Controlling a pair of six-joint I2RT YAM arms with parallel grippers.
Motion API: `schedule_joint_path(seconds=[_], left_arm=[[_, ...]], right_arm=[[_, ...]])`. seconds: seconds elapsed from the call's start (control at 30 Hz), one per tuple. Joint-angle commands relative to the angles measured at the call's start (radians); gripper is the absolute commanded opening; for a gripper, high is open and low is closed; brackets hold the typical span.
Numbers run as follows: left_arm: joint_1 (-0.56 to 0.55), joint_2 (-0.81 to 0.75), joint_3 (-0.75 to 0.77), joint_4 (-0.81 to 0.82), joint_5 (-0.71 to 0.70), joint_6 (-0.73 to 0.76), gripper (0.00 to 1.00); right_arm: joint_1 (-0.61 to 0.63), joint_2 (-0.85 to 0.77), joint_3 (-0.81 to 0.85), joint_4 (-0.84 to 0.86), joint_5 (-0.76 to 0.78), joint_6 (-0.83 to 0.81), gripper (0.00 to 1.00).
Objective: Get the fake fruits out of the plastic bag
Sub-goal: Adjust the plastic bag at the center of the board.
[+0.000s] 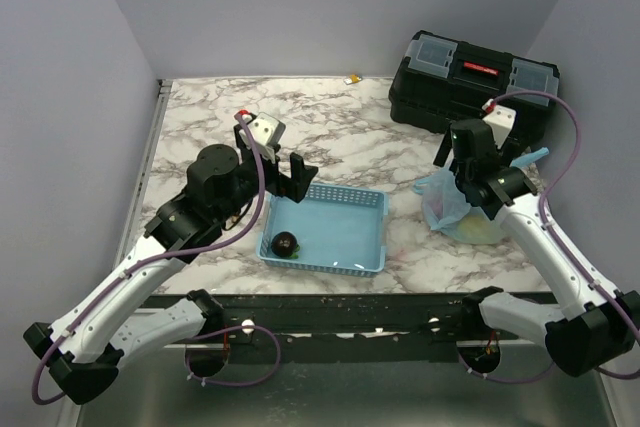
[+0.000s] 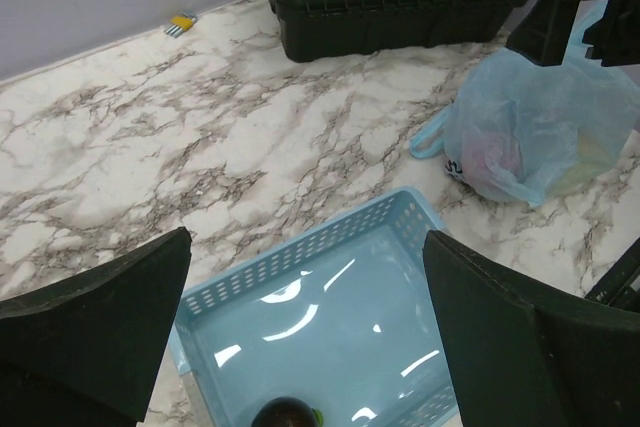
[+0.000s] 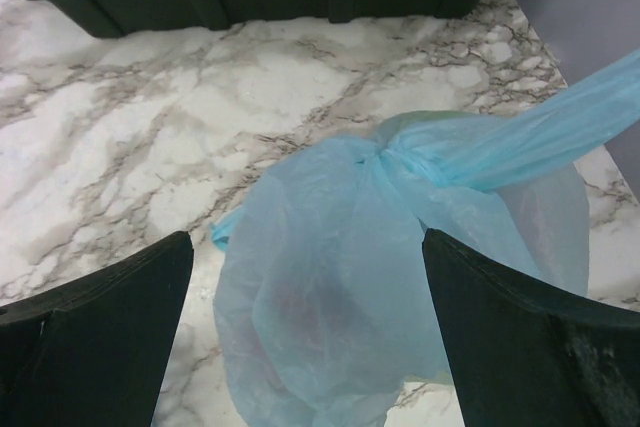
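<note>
The plastic bag (image 1: 447,209) sits on the marble table at the right, light blue and tied at its top (image 3: 395,152). One handle (image 3: 560,127) stretches up to the right. The fake fruits are inside it and show only as faint reddish (image 3: 310,307) and yellow-green (image 2: 585,162) shapes through the film. My right gripper (image 1: 468,179) hangs open just above the bag (image 3: 350,277), its jaws wide on either side and touching nothing. My left gripper (image 1: 275,162) is open and empty, above the far left end of the basket (image 2: 300,262).
The rigid light-blue latticed basket (image 1: 345,227) stands at the middle front with a dark plum (image 1: 286,244) in its near left corner. A black toolbox (image 1: 470,72) stands at the back right, just behind the bag. A small yellow object (image 1: 352,78) lies by the back wall.
</note>
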Motion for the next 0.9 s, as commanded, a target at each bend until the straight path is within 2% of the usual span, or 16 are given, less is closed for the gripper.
schedule_joint_path(seconds=[0.0,0.1,0.23,0.37,0.47,0.57,0.77,0.87], left_arm=[[-0.003,0.006,-0.014,0.031,-0.004,0.024,0.99],[-0.003,0.014,-0.008,0.027,0.032,0.035,0.99],[-0.004,-0.003,-0.031,0.053,0.075,0.04,0.99],[-0.008,-0.004,-0.034,0.057,0.094,0.03,0.99],[-0.011,0.003,-0.032,0.057,0.101,0.021,0.99],[-0.014,0.008,-0.032,0.06,0.135,0.005,0.99],[-0.018,0.017,-0.026,0.056,0.172,-0.016,0.99],[-0.019,0.017,-0.026,0.058,0.177,-0.018,0.99]], right_arm=[[-0.008,0.078,-0.01,-0.101,0.089,0.066,1.0],[-0.054,0.088,-0.047,-0.062,0.113,0.061,1.0],[-0.144,0.098,-0.054,-0.029,0.056,0.055,0.99],[-0.153,0.125,-0.042,-0.038,0.04,0.065,0.95],[-0.154,0.111,-0.06,-0.036,-0.016,0.067,0.84],[-0.153,0.067,-0.101,0.003,-0.115,0.044,0.69],[-0.153,-0.039,-0.167,0.081,-0.341,-0.022,0.47],[-0.152,-0.065,-0.181,0.115,-0.412,-0.043,0.3]])
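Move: The plastic bag lies almost straight under the open right hand, its middle about 15 cm below. The bag's knot is some 4 cm ahead of that hand and 3 cm to its right, 12 cm down. The tool box's middle is roughly 28 cm ahead and 5 cm right, the blue basket's about 36 cm to the left and 4 cm back. From the left hand the bag lies some 42 cm right, 7 cm ahead and well below. Onto the top of the plastic bag, just short of its knot, the right hand drops about 7 cm, swinging 5 cm right on the way and tipping down, then back left as its fingers close from wide open to under half, seeming to gather a fold between the tips. The left hand, open and clear of everything, drifts about 3 cm right and back, turning slightly clockwise. ##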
